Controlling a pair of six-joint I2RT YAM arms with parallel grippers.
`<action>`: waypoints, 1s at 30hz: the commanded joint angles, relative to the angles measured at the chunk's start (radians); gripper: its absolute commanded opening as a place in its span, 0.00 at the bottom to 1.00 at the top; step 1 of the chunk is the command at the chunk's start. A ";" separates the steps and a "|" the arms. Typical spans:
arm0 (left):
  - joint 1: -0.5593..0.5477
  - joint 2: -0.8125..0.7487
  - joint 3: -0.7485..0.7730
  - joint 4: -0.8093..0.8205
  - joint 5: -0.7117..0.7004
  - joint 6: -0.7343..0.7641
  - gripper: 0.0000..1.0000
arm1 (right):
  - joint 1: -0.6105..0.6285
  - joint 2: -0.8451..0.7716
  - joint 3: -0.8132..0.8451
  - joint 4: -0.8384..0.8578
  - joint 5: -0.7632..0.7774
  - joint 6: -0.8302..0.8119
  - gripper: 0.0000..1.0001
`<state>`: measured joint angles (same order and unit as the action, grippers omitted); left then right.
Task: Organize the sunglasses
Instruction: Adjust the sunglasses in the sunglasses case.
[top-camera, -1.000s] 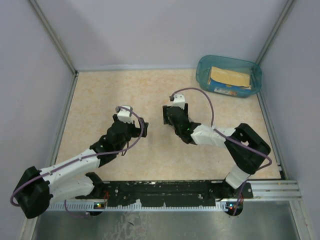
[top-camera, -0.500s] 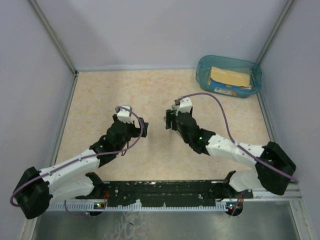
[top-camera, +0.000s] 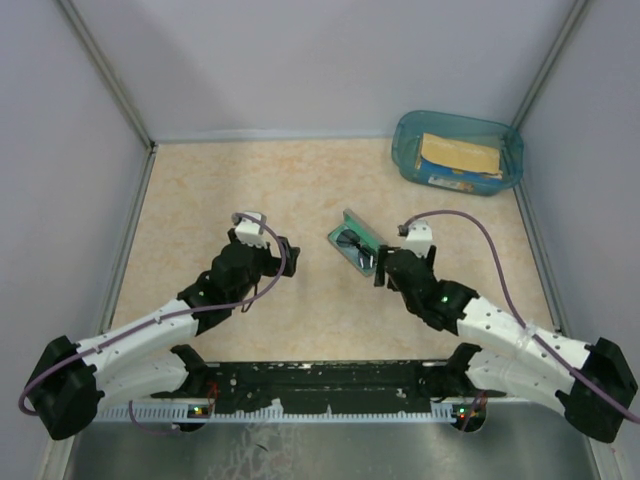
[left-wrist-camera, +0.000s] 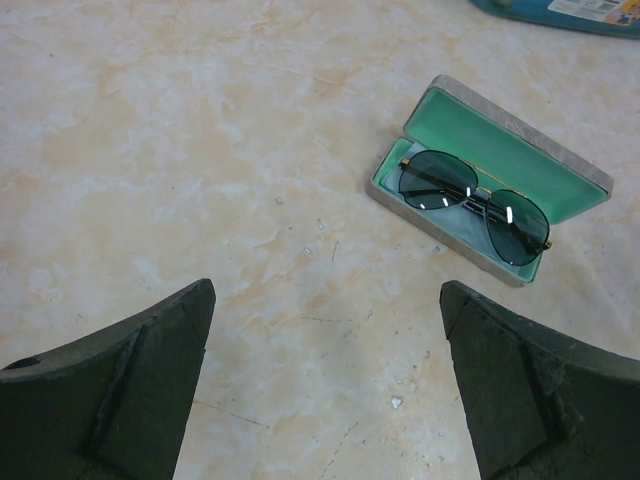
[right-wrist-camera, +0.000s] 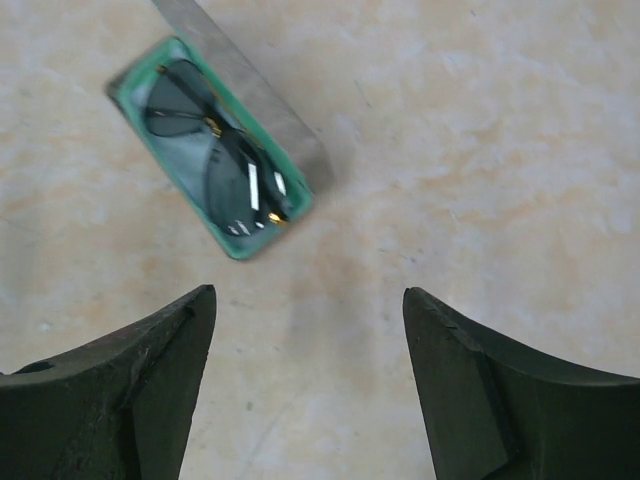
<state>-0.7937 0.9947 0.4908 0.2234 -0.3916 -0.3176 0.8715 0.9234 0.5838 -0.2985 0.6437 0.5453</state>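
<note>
The sunglasses (top-camera: 353, 243), thin-framed with dark lenses, lie folded inside an open grey case (top-camera: 347, 222) lined in green, at the middle of the table. In the left wrist view the sunglasses (left-wrist-camera: 475, 200) rest in the case (left-wrist-camera: 530, 145) ahead and to the right of my left gripper (left-wrist-camera: 325, 290), which is open and empty. My right gripper (right-wrist-camera: 309, 292) is open too, holding nothing, just short of the sunglasses (right-wrist-camera: 215, 160) and the case (right-wrist-camera: 250, 95). Seen from above, the left gripper (top-camera: 288, 252) is left of the case and the right gripper (top-camera: 383, 270) at its near right end.
A teal plastic bin (top-camera: 403, 150) holding a yellow and blue box (top-camera: 458, 155) stands at the back right corner. Grey walls and metal rails border the table on the left, back and right.
My right arm has drawn back from over the case toward the near right, uncovering the sunglasses in it, and its jaws have widened a little. The left arm has stayed put.
</note>
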 joint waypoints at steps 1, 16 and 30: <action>0.003 -0.007 0.020 0.011 0.051 -0.003 1.00 | -0.076 -0.038 -0.048 -0.081 -0.019 0.054 0.76; 0.002 -0.024 0.015 0.020 0.066 -0.006 1.00 | -0.205 0.167 -0.064 0.135 -0.132 -0.036 0.80; 0.002 -0.034 -0.002 0.045 0.053 0.002 1.00 | -0.237 0.283 -0.027 0.217 -0.155 -0.065 0.80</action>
<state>-0.7940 0.9741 0.4911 0.2314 -0.3389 -0.3176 0.6498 1.1889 0.4999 -0.1398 0.4900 0.4976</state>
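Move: From the right hand, the sunglasses case, lying open, is about 8 cm ahead, 9 cm to the left and some 11 cm below. Its raised lid is about 11 cm ahead, 7 cm left and 9 cm down, and the folded sunglasses in it are roughly 7 cm ahead, 9 cm left and 11 cm down. From the left hand, the case is about 5 cm ahead, 16 cm to the right and 14 cm below. Let the right gripper carry on its swing to the right for about 4 cm, already sinking. Then take it mostly straight down, easing some 3 cm forward as it goes, about 9 cm lower in all, to just off the case's right-hand end. Tip the fingers some 10 degrees further down and keep them open, clear of the case and the sunglasses. ##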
